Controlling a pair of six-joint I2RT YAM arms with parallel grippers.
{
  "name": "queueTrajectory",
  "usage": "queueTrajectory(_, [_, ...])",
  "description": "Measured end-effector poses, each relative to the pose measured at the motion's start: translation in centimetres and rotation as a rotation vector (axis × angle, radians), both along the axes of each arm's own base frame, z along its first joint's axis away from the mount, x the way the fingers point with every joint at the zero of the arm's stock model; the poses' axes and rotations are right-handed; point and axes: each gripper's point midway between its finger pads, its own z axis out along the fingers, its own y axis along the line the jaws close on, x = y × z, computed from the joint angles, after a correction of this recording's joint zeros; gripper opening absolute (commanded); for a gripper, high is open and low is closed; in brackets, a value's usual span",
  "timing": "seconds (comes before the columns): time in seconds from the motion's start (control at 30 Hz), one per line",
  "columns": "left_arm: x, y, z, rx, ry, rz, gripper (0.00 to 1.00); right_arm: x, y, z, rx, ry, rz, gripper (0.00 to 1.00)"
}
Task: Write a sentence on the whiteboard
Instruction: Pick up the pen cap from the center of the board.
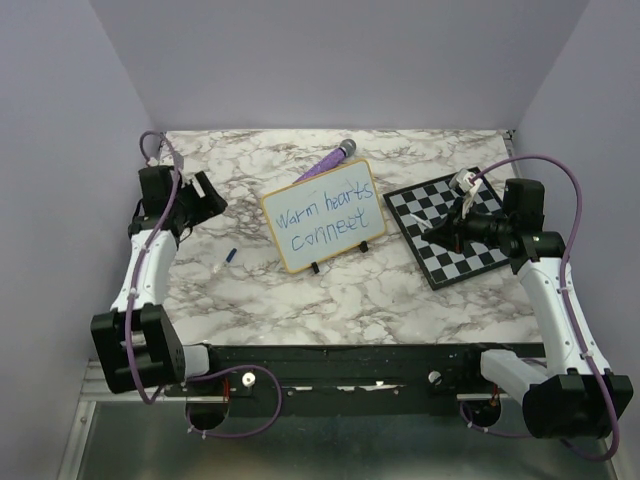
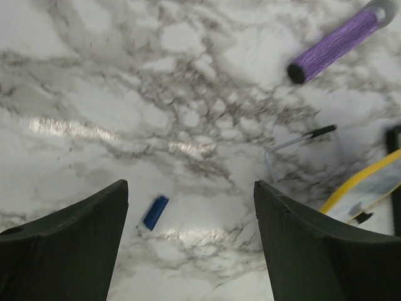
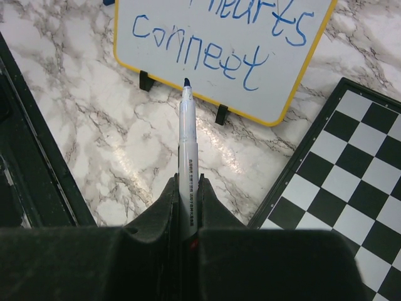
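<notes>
The whiteboard (image 1: pixel 345 190), yellow-framed on two black feet, stands tilted at mid-table. The sentence (image 1: pixel 325 218) is in blue on two lines, "Warm hearts" over "connect". My right gripper (image 1: pixel 440 230) hovers over the chessboard's left edge, to the right of the board, shut on a white marker (image 3: pixel 187 138). The marker's blue tip points at the whiteboard's (image 3: pixel 288 69) lower frame, below the sentence (image 3: pixel 200 53), and stays off the surface. My left gripper (image 1: pixel 205 195) is to the left of the board. Its jaws (image 2: pixel 191 188) stand open and empty above a small blue cap.
A black-and-white chessboard (image 1: pixel 455 235) lies to the right of the whiteboard, also seen in the right wrist view (image 3: pixel 351 188). A purple-handled tool (image 1: pixel 328 160) lies behind the board. A small blue cap (image 1: pixel 230 256) rests on the marble to its left, under my left gripper (image 2: pixel 155 212).
</notes>
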Motion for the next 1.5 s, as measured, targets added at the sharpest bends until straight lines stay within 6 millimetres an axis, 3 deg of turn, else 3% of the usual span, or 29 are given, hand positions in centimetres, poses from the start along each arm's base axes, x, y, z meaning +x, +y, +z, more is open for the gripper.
queueTrajectory(0.1, [-0.9, -0.2, -4.7, 0.096, 0.219, -0.010, 0.77, -0.2, 0.1, 0.0, 0.001, -0.001, 0.011, 0.01])
queueTrajectory(0.27, [-1.2, -1.6, -10.6, 0.309, 0.479, -0.125, 0.67, -0.4, 0.1, 0.2, 0.002, -0.011, 0.016, 0.01])
queueTrajectory(0.43, [-3.5, -2.0, -13.9, 0.456, 0.643, -0.208, 0.56, -0.6, 0.2, 0.6, 0.005, -0.023, 0.021, 0.01])
queueTrajectory(0.63, [-4.7, -1.3, -14.5, 0.507, 0.700, -0.232, 0.45, -0.6, 0.2, 0.6, 0.005, -0.024, 0.022, 0.00])
queueTrajectory(1.1, [-5.9, -1.7, -17.5, 0.512, 0.804, -0.292, 0.32, -0.7, 0.2, 0.6, 0.004, -0.027, 0.026, 0.01])
queueTrajectory(1.4, [-5.8, -2.0, -17.6, 0.515, 0.814, -0.315, 0.29, -0.7, 0.3, 0.6, 0.005, -0.027, 0.028, 0.01])
queueTrajectory(1.5, [-5.8, -2.0, -17.6, 0.516, 0.814, -0.315, 0.23, -0.7, 0.3, 0.6, 0.006, -0.026, 0.028, 0.00])
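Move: The pen cap lies on the table far below the open left hand, roughly 18 cm down, 5 cm back towards the base and 2 cm to its right. The whiteboard's middle is about 30 cm to the right of the cap and 13 cm farther out; the microphone also lies some 30 cm right of the cap, but about 30 cm farther out. From the right hand the cap is about 62 cm left, 7 cm ahead and 21 cm below. Onto the pen cap the left hand comes down about 18 cm, fast at first and then easing to a stop, while drawing back some 6 cm and slightly right. Its wrist tips by nearly 50 degrees so the fingers point steeply down, rolling left side up and turning a little clockwise; the wide-open fingers close steadily around the cap, pinching its near end. ##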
